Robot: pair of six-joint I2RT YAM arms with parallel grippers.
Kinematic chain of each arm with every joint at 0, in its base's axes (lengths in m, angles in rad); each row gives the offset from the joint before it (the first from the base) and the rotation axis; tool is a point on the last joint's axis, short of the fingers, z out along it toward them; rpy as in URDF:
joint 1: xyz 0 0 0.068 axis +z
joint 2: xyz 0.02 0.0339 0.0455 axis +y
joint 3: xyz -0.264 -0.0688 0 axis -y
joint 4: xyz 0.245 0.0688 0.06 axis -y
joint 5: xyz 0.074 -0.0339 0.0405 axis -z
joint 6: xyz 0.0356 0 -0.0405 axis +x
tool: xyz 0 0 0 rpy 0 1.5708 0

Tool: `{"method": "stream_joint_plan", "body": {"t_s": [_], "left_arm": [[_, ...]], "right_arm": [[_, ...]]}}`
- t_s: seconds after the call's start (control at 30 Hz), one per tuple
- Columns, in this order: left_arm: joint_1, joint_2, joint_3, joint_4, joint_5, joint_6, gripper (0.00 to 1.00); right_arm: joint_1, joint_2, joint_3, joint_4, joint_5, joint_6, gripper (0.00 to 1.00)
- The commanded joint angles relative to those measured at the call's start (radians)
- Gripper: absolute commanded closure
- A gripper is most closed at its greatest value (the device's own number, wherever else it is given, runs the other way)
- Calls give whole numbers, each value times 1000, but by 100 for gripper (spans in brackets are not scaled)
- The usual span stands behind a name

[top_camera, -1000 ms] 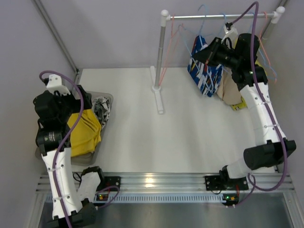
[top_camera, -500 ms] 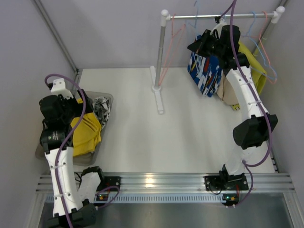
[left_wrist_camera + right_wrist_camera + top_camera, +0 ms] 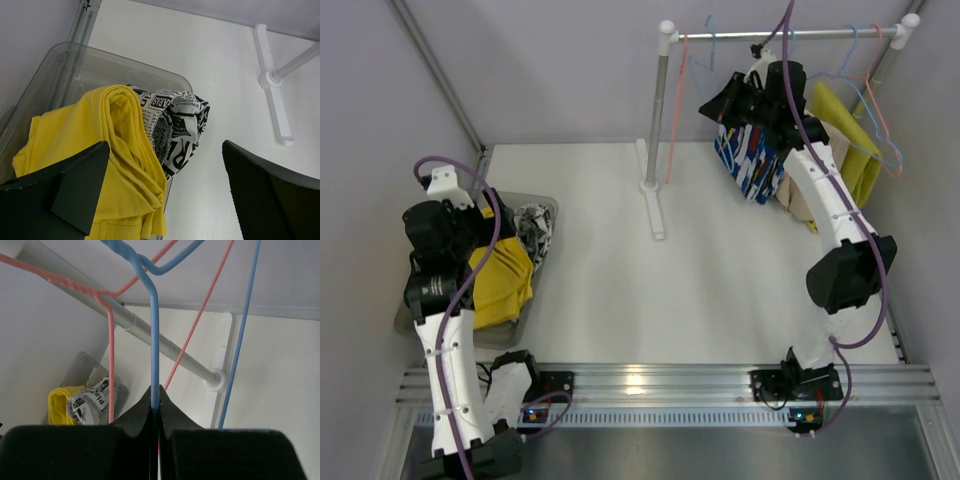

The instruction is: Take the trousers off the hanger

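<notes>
Blue trousers with white and red patches (image 3: 752,160) hang below the rail (image 3: 820,34), under my right arm. My right gripper (image 3: 712,104) (image 3: 155,396) is shut on the wire of a blue hanger (image 3: 154,340) (image 3: 711,28); whether those trousers hang from it is hidden. At the left, bright yellow trousers (image 3: 500,280) (image 3: 115,130) and black-and-white print trousers (image 3: 532,228) (image 3: 175,120) lie in a clear bin (image 3: 548,205) (image 3: 100,55). My left gripper (image 3: 480,215) (image 3: 165,165) hovers open above them, holding nothing.
A pink hanger (image 3: 111,365) (image 3: 675,110) hangs beside the blue one. An olive-yellow cloth (image 3: 845,130) and a beige cloth (image 3: 805,195) hang at the right end of the rail. The rack's post (image 3: 660,110) and white foot (image 3: 653,205) (image 3: 272,100) stand mid-table.
My right gripper has swung left along the rail, carrying the blue hanger wire with it. The left arm sank slightly over the bin and then held still.
</notes>
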Motion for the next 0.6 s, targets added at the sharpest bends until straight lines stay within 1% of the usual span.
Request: {"method": "stream_joint_plan", "body": {"t_s": [0.0,0.27,0.3,0.33,0.37,0.4,0.47,0.57], "left_arm": [[3,-17,-9,28,-10,-2,1],[3,-22,-21,22,-16,3,1],[3,-22,-21,22,-19,1,1],[3,-20,-21,22,-18,1,1],[3,-20,-20,22,-21,1,1],[3,-20,-20,24,-18,1,1],[3,-22,-15,27,-15,1,1],[3,-17,-9,33,-3,0,1]], "right_arm": [[20,-64,-38,60,-3,-13,100],[42,-68,-67,79,-50,-11,100],[46,-66,-67,80,-53,-11,98],[46,-66,-67,82,-59,-13,89],[48,-68,-69,83,-63,-11,83],[48,-72,-70,85,-70,-11,74],[48,-83,-75,80,-70,-11,67],[48,-121,-87,70,-70,-20,64]]}}
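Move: The empty blue hanger is already pinched by one arm of its wire in the shut right fingers; its spot on the rail lies about 7 cm ahead of that hand, 1 cm left and 12 cm up. The empty pink hanger hangs some 6 cm left and 3 cm ahead, about level in height; the navy patterned trousers are about 9 cm right, 2 cm back and 13 cm below. From the left hand, the rail spot is roughly 29 cm ahead, 41 cm right and 18 cm up. The empty blue hanger is first let down about 2 cm by the right hand, which then eases some 2 cm left, towards the pink hanger, and 2 cm back from the rail. Partway through, the fingers open to about a third and release their pinch on the wire, while the hand tips slightly down and turns about 5 degrees counter-clockwise. ##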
